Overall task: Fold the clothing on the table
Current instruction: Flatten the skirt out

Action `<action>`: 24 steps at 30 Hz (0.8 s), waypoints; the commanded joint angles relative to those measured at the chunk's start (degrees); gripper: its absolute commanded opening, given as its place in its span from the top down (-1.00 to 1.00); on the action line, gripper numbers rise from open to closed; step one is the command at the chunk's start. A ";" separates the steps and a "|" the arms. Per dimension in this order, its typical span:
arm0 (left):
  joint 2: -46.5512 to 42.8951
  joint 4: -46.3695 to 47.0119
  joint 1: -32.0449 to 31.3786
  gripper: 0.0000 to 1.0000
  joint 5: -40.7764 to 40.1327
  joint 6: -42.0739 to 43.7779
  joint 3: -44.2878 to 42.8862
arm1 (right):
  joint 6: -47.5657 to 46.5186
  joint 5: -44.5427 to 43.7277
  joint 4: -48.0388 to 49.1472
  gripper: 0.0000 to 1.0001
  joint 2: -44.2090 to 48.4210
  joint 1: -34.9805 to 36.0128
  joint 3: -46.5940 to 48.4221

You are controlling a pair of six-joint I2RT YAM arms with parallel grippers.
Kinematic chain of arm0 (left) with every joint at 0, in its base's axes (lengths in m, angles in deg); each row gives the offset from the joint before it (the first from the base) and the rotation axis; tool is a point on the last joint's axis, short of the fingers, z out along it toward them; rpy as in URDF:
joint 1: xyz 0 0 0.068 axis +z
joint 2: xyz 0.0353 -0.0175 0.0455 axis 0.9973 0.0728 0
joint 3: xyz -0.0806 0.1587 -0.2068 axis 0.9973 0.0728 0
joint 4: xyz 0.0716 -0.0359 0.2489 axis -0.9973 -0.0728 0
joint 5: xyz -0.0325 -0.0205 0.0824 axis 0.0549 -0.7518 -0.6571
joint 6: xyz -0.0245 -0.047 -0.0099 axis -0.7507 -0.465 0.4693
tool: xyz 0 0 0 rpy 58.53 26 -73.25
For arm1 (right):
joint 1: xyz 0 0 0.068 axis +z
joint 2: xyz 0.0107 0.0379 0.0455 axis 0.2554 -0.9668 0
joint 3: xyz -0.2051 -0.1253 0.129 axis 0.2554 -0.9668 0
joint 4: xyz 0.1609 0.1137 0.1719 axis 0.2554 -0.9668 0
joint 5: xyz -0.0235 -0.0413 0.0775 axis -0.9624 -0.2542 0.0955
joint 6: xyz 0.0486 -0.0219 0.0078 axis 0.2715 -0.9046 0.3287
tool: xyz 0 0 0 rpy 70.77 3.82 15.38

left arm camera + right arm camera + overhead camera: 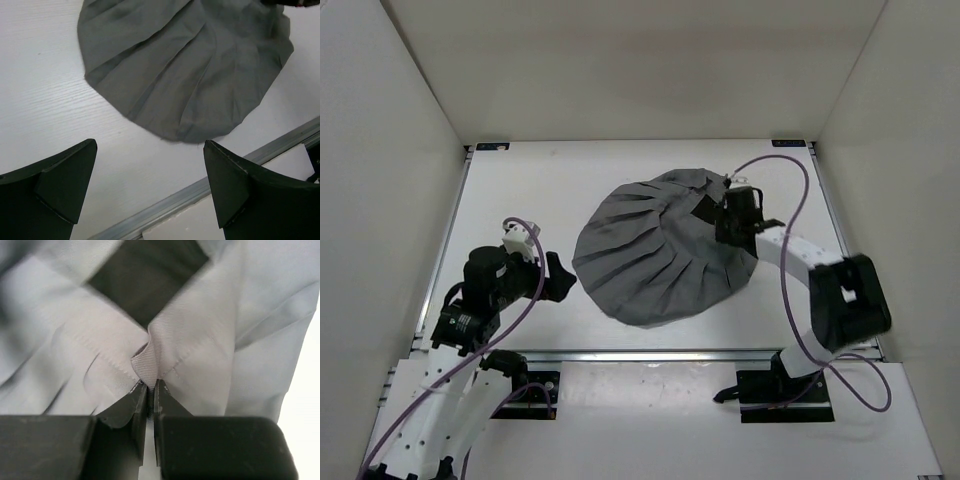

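The clothing is a dark grey pleated skirt spread in a fan on the white table. My right gripper is at its right side near the waistband, shut on a pinched fold of the fabric. In the right wrist view its gripper has the cloth bunched between the closed tips. My left gripper hovers left of the skirt's hem, open and holding nothing. In the left wrist view the left gripper is wide apart, with the skirt's curved hem just ahead.
A metal rail runs along the near table edge under the left gripper. White walls enclose the table on the left, right and back. A purple cable loops above the right arm.
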 commanded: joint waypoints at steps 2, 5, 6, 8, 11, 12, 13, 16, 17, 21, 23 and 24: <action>3.66 14.37 -1.78 -0.97 8.76 -3.73 5.32 | 4.19 14.89 6.56 0.99 14.45 7.13 -10.71; 9.02 23.68 -4.95 -0.97 9.46 -6.46 7.70 | -0.13 25.55 5.25 1.00 18.23 14.86 -11.35; 11.21 25.29 -4.86 -0.97 11.04 -7.25 8.49 | -1.27 29.49 3.94 1.00 19.46 16.46 -10.91; 14.11 33.96 -3.63 -0.97 13.06 -9.44 9.71 | 0.37 30.94 0.87 1.00 20.43 20.15 -10.64; 19.64 42.41 -4.59 -0.97 11.95 -11.39 9.12 | 7.29 26.56 -3.87 1.00 25.25 21.31 -14.13; 20.97 43.75 -5.12 -0.98 11.84 -11.13 8.41 | 8.81 25.58 -4.59 1.00 28.32 20.35 -15.81; 23.16 45.06 -5.13 -0.97 11.76 -10.60 6.75 | 11.87 25.14 -5.73 1.00 29.65 17.73 -18.17; 29.92 49.10 -6.17 -0.97 12.02 -10.16 3.15 | 14.80 26.01 -6.71 1.00 36.95 11.92 -24.16; 32.56 51.64 -6.35 -0.98 13.50 -10.16 1.74 | 15.06 26.62 -8.19 1.00 40.09 9.90 -25.30; 42.93 57.21 -9.07 0.08 15.10 -11.21 -3.79 | 14.27 27.07 -11.97 1.00 41.88 5.14 -25.76; 48.11 55.90 -10.22 0.59 14.74 -10.34 -8.26 | 13.92 25.66 -13.38 1.00 41.71 5.31 -25.67; 51.97 55.11 -11.01 0.68 15.35 -9.99 -11.43 | 13.83 25.23 -13.39 1.00 41.53 5.40 -25.84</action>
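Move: The skirt's waist edge is already pinched in the right hand, with the dark opening about 8 cm ahead and 4 cm left of its fingers. The skirt's middle lies some 15 cm to this hand's left and 2 cm back, 3 cm lower; the metal rail it is pulled towards runs about 30 cm back. From the empty left hand, the skirt's middle is roughly 15 cm ahead, 27 cm right and 15 cm below. The skirt, still pinched by the waist in the shut right fingers, is dragged fast back towards the rail, nearly 20 cm at the hand; it swings some 16 cm left, then comes 10 cm back right, ending slightly higher and rolled about 25 degrees. Meanwhile the left hand reaches right and forward over the skirt, about 13 cm each way, dipping then rising, turning clockwise and closing its fingers late. ##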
